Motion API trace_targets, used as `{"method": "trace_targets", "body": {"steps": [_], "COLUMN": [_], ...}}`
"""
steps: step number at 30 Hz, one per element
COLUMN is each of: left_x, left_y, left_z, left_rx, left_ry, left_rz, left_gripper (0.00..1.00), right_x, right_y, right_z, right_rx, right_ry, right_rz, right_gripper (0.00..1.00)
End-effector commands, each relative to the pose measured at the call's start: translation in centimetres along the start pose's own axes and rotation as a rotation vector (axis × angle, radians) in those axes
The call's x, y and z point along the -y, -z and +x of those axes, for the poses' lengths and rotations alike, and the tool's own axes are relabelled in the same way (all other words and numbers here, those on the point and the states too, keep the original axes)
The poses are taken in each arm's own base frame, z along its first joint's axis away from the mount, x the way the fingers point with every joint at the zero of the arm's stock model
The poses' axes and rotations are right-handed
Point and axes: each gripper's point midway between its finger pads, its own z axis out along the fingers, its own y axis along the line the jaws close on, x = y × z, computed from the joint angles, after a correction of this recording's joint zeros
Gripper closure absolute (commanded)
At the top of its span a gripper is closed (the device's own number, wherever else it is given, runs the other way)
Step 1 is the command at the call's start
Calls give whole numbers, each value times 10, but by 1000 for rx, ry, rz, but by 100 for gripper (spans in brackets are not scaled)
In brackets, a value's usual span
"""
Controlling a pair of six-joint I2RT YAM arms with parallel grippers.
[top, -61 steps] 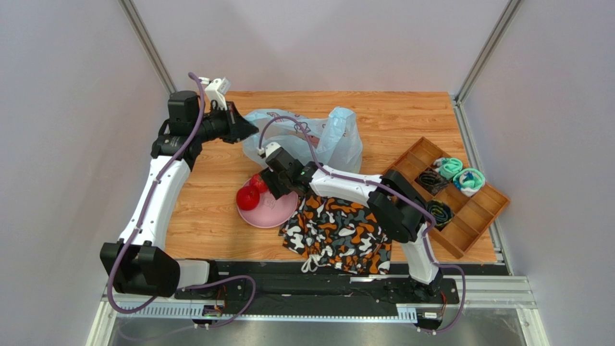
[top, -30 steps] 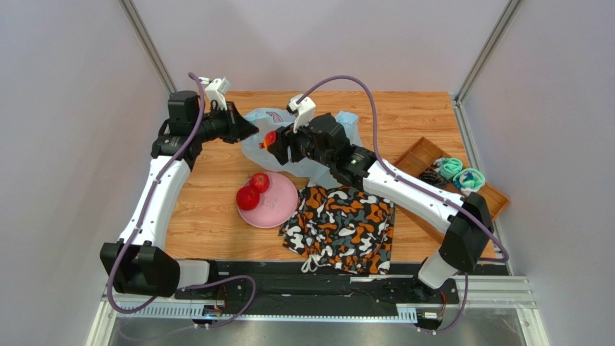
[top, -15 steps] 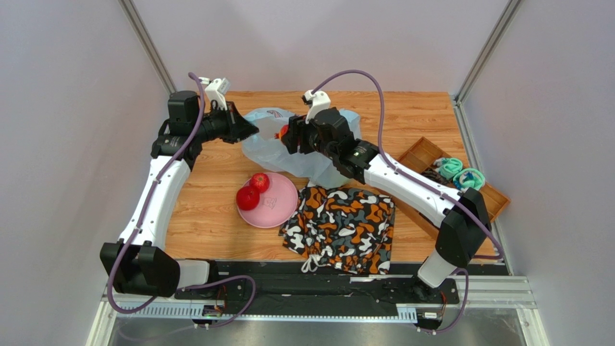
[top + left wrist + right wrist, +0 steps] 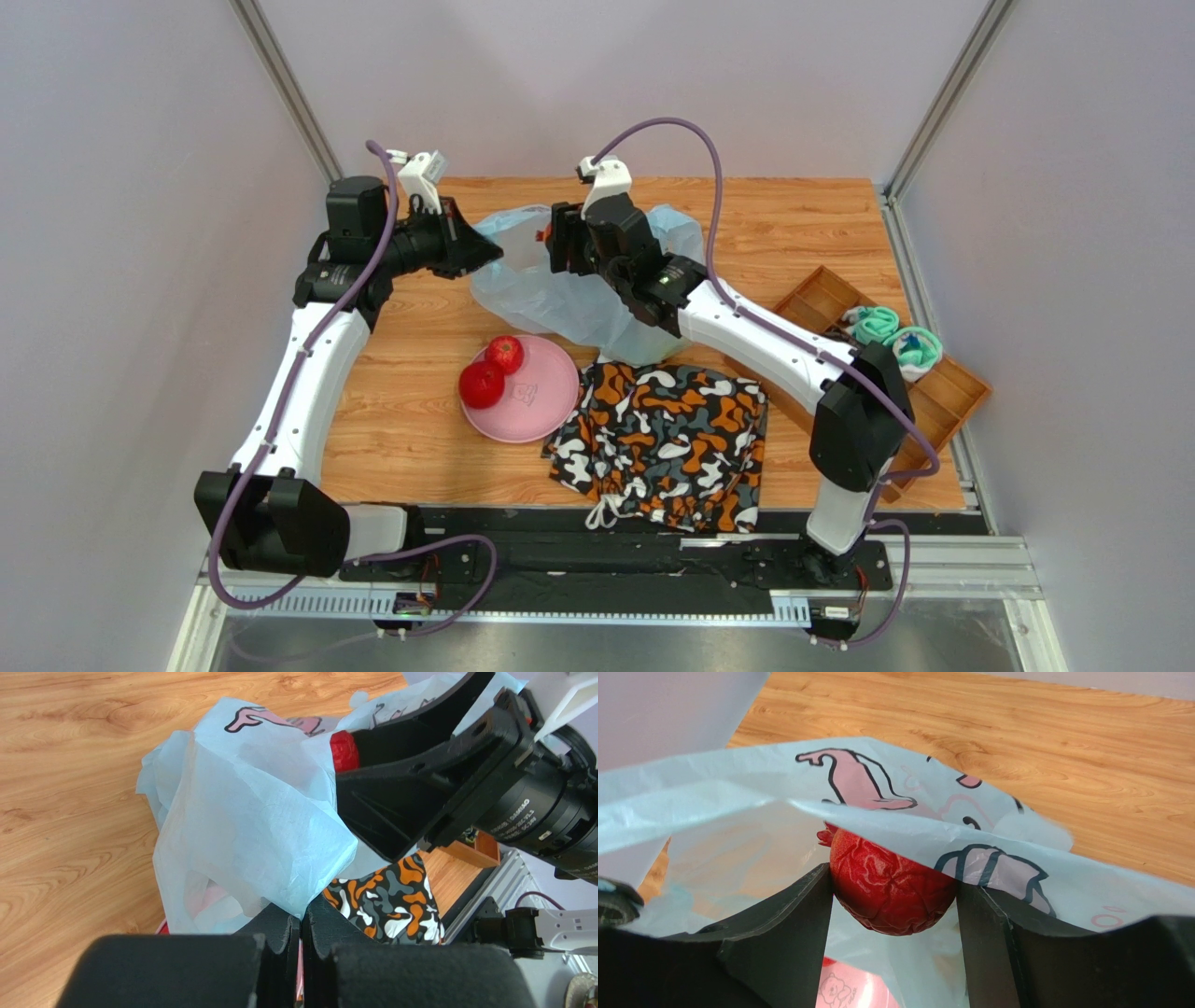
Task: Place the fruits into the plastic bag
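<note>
The light-blue plastic bag (image 4: 619,317) lies at the back middle of the table. My left gripper (image 4: 484,252) is shut on the bag's edge (image 4: 260,826), and the film is pinched between its tips (image 4: 303,917). My right gripper (image 4: 894,882) is shut on a red round fruit (image 4: 892,885) and holds it at the bag's mouth, partly under a printed fold of the bag (image 4: 990,855). In the left wrist view that fruit (image 4: 343,750) shows between the right fingers (image 4: 421,763). Two more red fruits (image 4: 505,353) (image 4: 481,384) rest on the pink plate (image 4: 544,403).
An orange-black-white camouflage cloth (image 4: 659,437) lies in front of the bag, right of the plate. A wooden compartment tray (image 4: 919,413) with small rolled items stands at the right edge. The right arm (image 4: 758,336) stretches over the cloth's far side.
My right gripper has carried one red fruit from the plate up and back to the bag's mouth. The left arm has stayed put, still gripping the bag.
</note>
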Motion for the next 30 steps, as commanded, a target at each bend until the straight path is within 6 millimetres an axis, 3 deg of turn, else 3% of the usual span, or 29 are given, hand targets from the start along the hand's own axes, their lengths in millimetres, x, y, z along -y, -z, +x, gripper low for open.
{"method": "trace_targets", "body": {"steps": [1, 3, 10, 15, 22, 30], "left_x": [12, 12, 11, 12, 10, 10], "left_y": [10, 10, 9, 10, 9, 8], "left_z": [-14, -14, -13, -14, -12, -12], "left_rx": [53, 53, 52, 53, 50, 49], "left_ry": [-46, -45, -45, -46, -43, -41], "left_rz": [20, 22, 20, 20, 17, 18], "left_gripper": [100, 100, 100, 100, 100, 100], "right_x": [14, 19, 36, 32, 52, 73], "right_y": [-9, -14, -30, -20, -13, 6], "right_z": [-41, -41, 5, 39, 94, 121], "right_rx": [118, 122, 7, -73, -219, -312], "right_ry": [-46, -27, 59, 151, 199, 210], "right_rz": [84, 114, 189, 207, 272, 343], "right_gripper": [60, 60, 60, 60, 60, 57]}}
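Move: The pomegranate is already in the right fingers at the bag's mouth; the plastic bag's middle lies roughly 14 cm below the right hand, 5 cm to its right and about 1 cm back. The plate is some 11 cm back and 8 cm left of the hand, with the apple about 6 cm back and 11 cm left, all 20-odd cm down. From the left hand, the bag's middle is about 5 cm ahead, 11 cm right and 19 cm below. The pomegranate, still gripped, rides down into the bag: the right hand first carries it about 3 cm forward past the rim, then sinks roughly 12 cm while drawing back about 5 cm and drifting right, its left-forward-pointing fingers tipping down some 25 degrees. The fingers keep their opening, and the left hand stays put, still pinching the rim. ##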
